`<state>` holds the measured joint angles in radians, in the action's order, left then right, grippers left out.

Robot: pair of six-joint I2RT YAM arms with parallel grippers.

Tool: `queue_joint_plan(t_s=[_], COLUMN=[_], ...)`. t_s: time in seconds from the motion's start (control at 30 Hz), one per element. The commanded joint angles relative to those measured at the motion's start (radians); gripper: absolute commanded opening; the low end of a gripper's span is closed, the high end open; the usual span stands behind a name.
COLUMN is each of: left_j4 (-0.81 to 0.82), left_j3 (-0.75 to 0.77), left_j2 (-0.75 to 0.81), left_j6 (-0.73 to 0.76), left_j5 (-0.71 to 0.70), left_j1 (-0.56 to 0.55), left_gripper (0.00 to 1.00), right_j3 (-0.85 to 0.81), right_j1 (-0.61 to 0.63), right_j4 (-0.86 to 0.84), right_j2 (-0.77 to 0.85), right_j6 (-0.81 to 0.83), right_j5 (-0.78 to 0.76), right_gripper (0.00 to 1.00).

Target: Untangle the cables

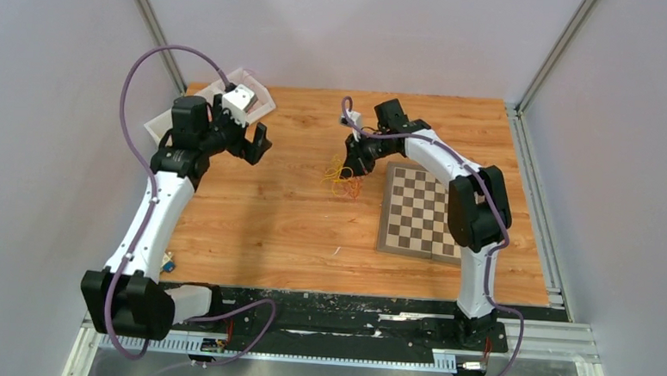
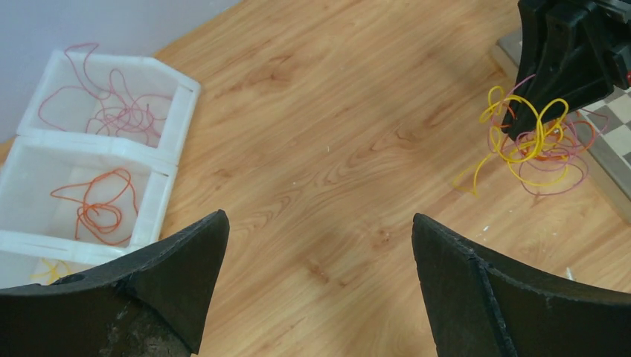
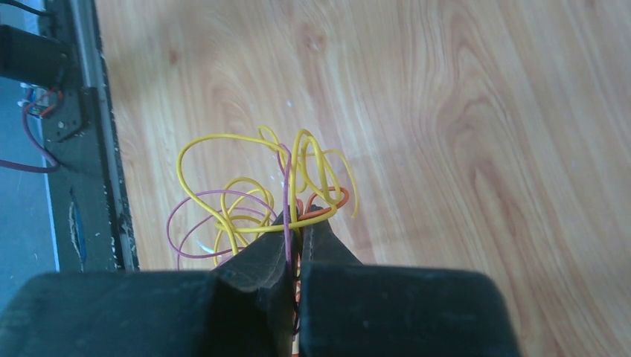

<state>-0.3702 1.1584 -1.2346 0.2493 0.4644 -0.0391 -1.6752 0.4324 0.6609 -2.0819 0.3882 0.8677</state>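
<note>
The cables [image 3: 245,201] are a small tangle of thin yellow, purple and orange strands, seen at the table's middle [image 1: 341,175] and at the upper right of the left wrist view [image 2: 532,141]. My right gripper [image 3: 298,219] is shut on them, with purple and orange strands pinched between its fingers. It stands over the bunch in the top view [image 1: 355,159]. My left gripper [image 2: 320,223] is open and empty above bare wood, well to the left of the tangle, near the white tray [image 1: 255,145].
A white divided tray [image 2: 167,160] at the far left holds a loose pink strand [image 2: 111,111], an orange strand [image 2: 100,208] and a bit of yellow, each in its own compartment. A chessboard [image 1: 419,211] lies right of the tangle. The black front rail [image 3: 82,149] is near.
</note>
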Motion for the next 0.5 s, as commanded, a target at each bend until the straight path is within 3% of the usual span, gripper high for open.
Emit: queue_joint_plan(t_s=[0.0,0.13,0.27,0.47], left_j4=[-0.043,-0.121,-0.129,0.092], left_j3=[0.042,0.064,0.043,-0.077], left_j2=[0.096,0.092,0.074,0.069], left_j6=[0.017,0.051,0.069,-0.041], left_j5=[0.014,0.064,0.290,0.430], left_j1=[-0.013,-0.094,-0.118,-0.175], left_gripper=[1.00,1.00,1.00,0.96], right_j3=[-0.043,-0.056,-0.076,-0.082], right_j1=[0.031,0.066,0.100,0.144], right_j4=[-0.056,-0.070,-0.082,-0.091], right_j2=[0.111,0.152,0.182,0.225], right_j6=[-0.037,-0.041,-0.041,-0.026], right_j5=[0.052,0.058,0.067,0.075], right_gripper=[0.00,0.00,0.00,0.00])
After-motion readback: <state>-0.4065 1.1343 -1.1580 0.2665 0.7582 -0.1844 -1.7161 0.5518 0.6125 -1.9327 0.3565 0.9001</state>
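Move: The cable tangle, already pinched in the right gripper and off the table, hangs about 3 cm below that hand and 2 cm back; from the left hand it lies some 22 cm to the right, 3 cm back and 18 cm below. The open left gripper is about 22 cm left of the right hand, level in reach and 15 cm above. The chessboard's middle sits 21 cm right of the right hand, 5 cm back, 10 cm below. The white tray lies 17 cm ahead of the left hand, 15 cm left, 24 cm below. The tangle rides up in the shut right fingers, which lift it about 9 cm while carrying it left and somewhat back, towards the left gripper. The empty left hand meets it from the other side, first drawing back and rising, then swinging right, some 9 cm over and 6 cm back in all, turning about 25 degrees clockwise with its fingers kept wide open. ##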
